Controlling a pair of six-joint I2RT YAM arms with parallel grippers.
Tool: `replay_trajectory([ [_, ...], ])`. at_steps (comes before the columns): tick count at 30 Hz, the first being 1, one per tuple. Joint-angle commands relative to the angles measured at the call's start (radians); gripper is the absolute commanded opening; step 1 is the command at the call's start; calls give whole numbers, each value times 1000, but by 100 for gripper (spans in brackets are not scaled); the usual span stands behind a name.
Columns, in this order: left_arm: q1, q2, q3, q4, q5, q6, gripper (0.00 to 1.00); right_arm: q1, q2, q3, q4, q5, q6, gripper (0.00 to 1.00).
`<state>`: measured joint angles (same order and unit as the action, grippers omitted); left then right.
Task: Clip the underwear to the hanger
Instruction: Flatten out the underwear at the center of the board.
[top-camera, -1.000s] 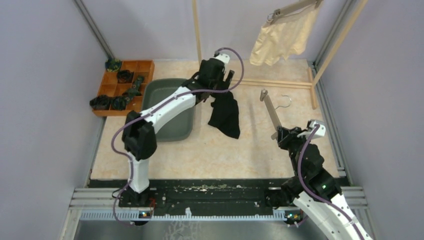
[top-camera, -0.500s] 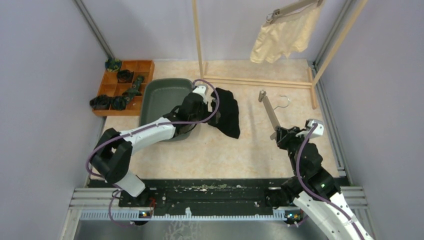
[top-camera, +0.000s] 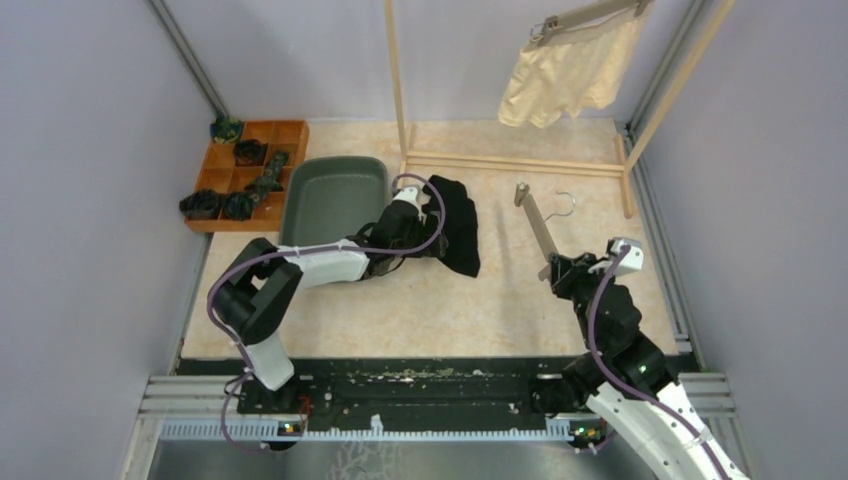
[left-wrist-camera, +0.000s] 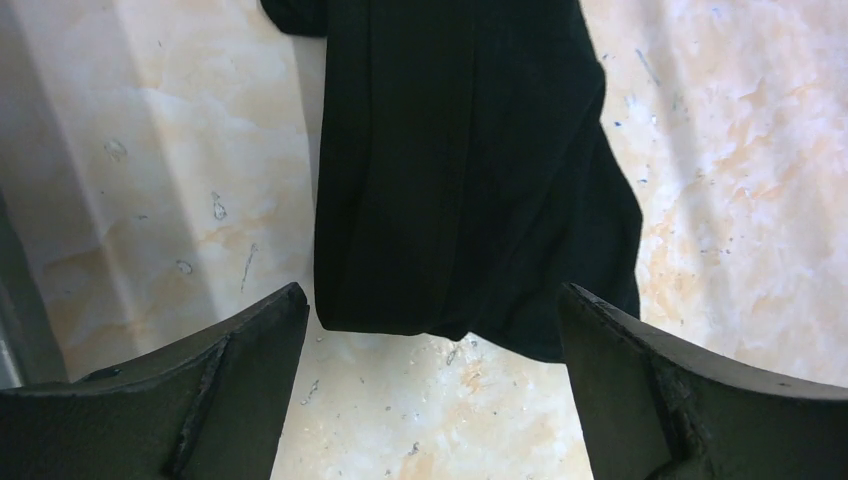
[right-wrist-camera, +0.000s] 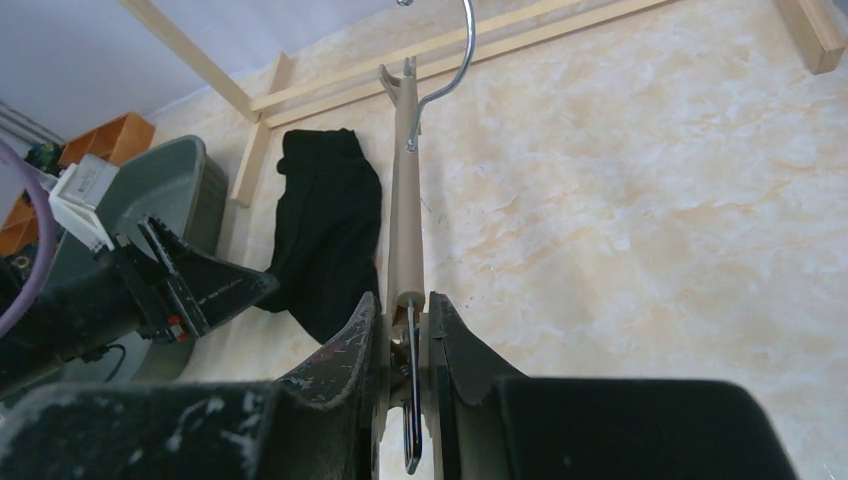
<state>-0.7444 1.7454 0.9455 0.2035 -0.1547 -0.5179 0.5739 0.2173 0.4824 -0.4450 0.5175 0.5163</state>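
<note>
The black underwear (top-camera: 460, 225) lies crumpled on the table, also in the left wrist view (left-wrist-camera: 460, 170) and the right wrist view (right-wrist-camera: 330, 220). My left gripper (top-camera: 432, 238) hangs low at its near-left edge, open (left-wrist-camera: 432, 302), the cloth's hem just beyond the fingertips and nothing between them. My right gripper (top-camera: 557, 268) is shut (right-wrist-camera: 405, 305) on the clip end of a wooden hanger (top-camera: 535, 225), whose bar (right-wrist-camera: 405, 200) points away with its metal hook in the middle. The cream underwear (top-camera: 565, 70) hangs from another hanger on the rack.
A dark green bin (top-camera: 335, 195) sits left of the black underwear. An orange compartment tray (top-camera: 245, 170) with dark bundled cloths stands at the far left. The wooden rack's post (top-camera: 397, 80) and base bar (top-camera: 520, 165) cross the back.
My left arm has dropped from high near the rack post down to the table, open beside the black underwear, which still lies where it was. The right arm has held still.
</note>
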Motion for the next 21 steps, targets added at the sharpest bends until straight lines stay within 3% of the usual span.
replay_trajectory([
  [1,1,26,-6,57,-17,-34,98,4,2,9,74,4,-7,0],
  [12,4,48,-35,89,-22,-59,95,4,3,4,79,8,-8,0],
  [21,4,15,-86,120,-32,-78,74,4,1,3,80,4,-7,0],
])
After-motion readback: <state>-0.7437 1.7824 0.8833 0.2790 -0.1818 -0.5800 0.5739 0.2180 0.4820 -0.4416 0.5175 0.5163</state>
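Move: The left hand is open just above the near-left edge of the black underwear, whose middle lies about 5 cm ahead, 3 cm to the right and 5 cm below. The green bin's middle is some 20 cm to that hand's left and 7 cm farther out; the held hanger's middle is about 16 cm to its right, 2 cm ahead and 13 cm higher. From the right hand, the underwear lies roughly 17 cm ahead, 17 cm left and 19 cm below. The left hand sinks about 2.5 cm over the near-left edge of the underwear, with barely a centimetre of drift to its left near the end, its fingers still slanting down, forward and to the right. After staying wide open at first, the fingers begin to close late in the descent, by about a fifth of their opening, so that the folded near edge lies between the tips in view; whether they touch the cloth can't be made out. ##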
